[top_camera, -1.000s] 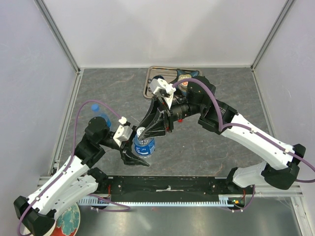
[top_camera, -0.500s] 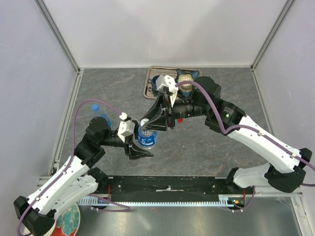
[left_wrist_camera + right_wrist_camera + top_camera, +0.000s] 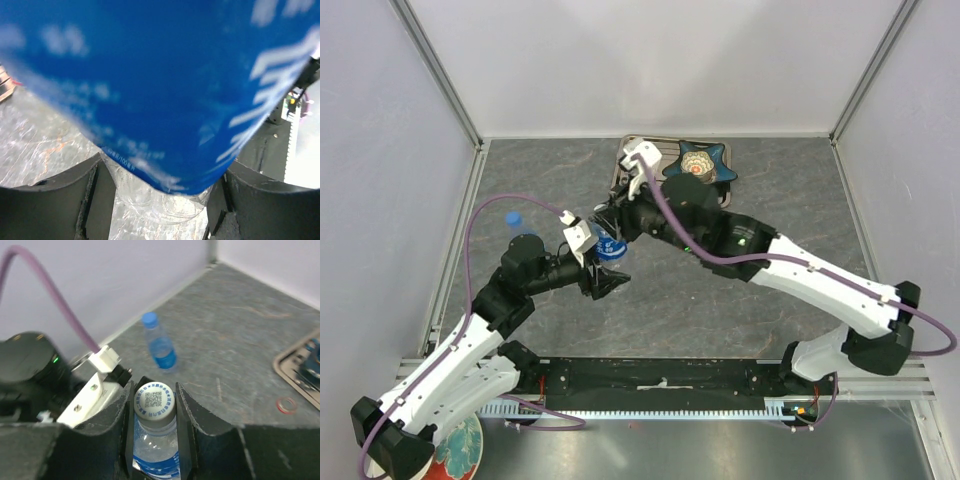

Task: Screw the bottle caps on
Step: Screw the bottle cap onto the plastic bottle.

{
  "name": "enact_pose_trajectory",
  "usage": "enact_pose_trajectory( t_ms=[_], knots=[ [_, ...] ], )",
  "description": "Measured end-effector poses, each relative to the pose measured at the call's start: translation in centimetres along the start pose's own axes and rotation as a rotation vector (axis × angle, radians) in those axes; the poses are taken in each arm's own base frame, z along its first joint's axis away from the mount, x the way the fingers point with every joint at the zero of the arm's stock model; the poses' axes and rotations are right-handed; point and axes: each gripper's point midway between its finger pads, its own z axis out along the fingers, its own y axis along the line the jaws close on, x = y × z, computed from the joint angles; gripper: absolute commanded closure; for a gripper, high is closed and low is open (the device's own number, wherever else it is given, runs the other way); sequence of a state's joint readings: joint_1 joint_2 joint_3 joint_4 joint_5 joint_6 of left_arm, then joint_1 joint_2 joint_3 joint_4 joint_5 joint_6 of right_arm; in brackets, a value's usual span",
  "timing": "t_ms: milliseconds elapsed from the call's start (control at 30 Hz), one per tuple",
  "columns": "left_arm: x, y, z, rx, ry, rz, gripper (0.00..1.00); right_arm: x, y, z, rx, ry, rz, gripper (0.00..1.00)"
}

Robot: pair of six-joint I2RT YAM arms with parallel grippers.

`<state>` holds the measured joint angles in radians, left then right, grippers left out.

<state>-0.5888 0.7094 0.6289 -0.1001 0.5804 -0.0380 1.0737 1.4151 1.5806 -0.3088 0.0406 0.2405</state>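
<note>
A clear bottle (image 3: pixel 611 249) with a blue label is held in the air left of the table's middle. My left gripper (image 3: pixel 603 268) is shut on its body. In the left wrist view the blue label (image 3: pixel 165 90) fills the frame between the dark fingers (image 3: pixel 95 175). My right gripper (image 3: pixel 154 402) is shut on the white cap (image 3: pixel 154 399), which sits on this bottle's neck and has a printed code on top. In the top view the right gripper (image 3: pixel 608 232) covers the cap. A second bottle (image 3: pixel 159 342) with a blue cap (image 3: pixel 513 218) stands alone further left.
A metal tray (image 3: pixel 623 165) lies at the back with a dark blue star-shaped dish (image 3: pixel 705 160) on it. A small red ring (image 3: pixel 286 405) lies on the table near the tray. Aluminium wall rails run along both sides.
Both grippers have carried the bottle away from the near edge, toward the back. The right arm has swung and stretched out lower over the table. The right grip has opened slightly; the left has not changed.
</note>
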Motion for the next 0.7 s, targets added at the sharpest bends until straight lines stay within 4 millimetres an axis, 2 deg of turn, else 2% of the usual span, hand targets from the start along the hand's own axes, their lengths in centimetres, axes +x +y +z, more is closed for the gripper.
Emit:
enact_pose_trajectory(
  t_ms=[133,267,467,600,633,667,700],
  knots=[
    [0.7,1.9,-0.2,-0.111,0.026,-0.020,0.98,0.5,-1.5,1.9,0.287,-0.030,0.010,1.00],
    [1.3,3.1,-0.5,-0.176,0.042,-0.031,0.98,0.8,-3.0,2.4,0.485,-0.067,0.039,1.00],
    [1.2,3.4,-0.5,-0.197,0.040,-0.026,0.98,0.8,-5.0,1.1,0.657,-0.121,0.098,1.00],
    [0.8,3.3,-0.4,-0.191,0.025,-0.015,0.98,0.8,-5.9,-0.3,0.710,-0.147,0.137,0.99],
    [0.6,3.3,-0.4,-0.187,0.019,-0.009,0.98,0.7,-6.0,-0.5,0.713,-0.150,0.143,0.92],
    [0.4,3.3,-0.3,-0.185,0.012,-0.004,0.98,0.6,-6.0,-0.7,0.715,-0.154,0.149,0.78],
    [0.3,3.2,-0.3,-0.184,0.007,0.001,0.98,0.5,-6.0,-0.8,0.715,-0.157,0.153,0.58]
  ],
)
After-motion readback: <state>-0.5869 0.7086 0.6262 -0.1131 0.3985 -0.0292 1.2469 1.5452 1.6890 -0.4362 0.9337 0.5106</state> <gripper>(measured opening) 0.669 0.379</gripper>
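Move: The white cap already sits between the right fingers on the mouth of the bottle, whose middle is some 10 cm below the right hand, 2 cm back and 1 cm to its right. From the left hand, which grips the bottle low down, the cap is about 15 cm up, 4 ahead and 2 left. The blue-capped bottle stands 12 ahead and 17 left of the left hand; the open clear bottle, 11 ahead and 7 right of the right hand. The cap stays pinched on the bottle's mouth as the right hand turns clockwise some 40 degrees, going forward about 4.5 cm and sinking 2, then swinging right about 4. The left hand keeps its grip low on the bottle and moves the other way round, counter-clockwise 10 degrees, while easing forward about 3 cm and a little left. ##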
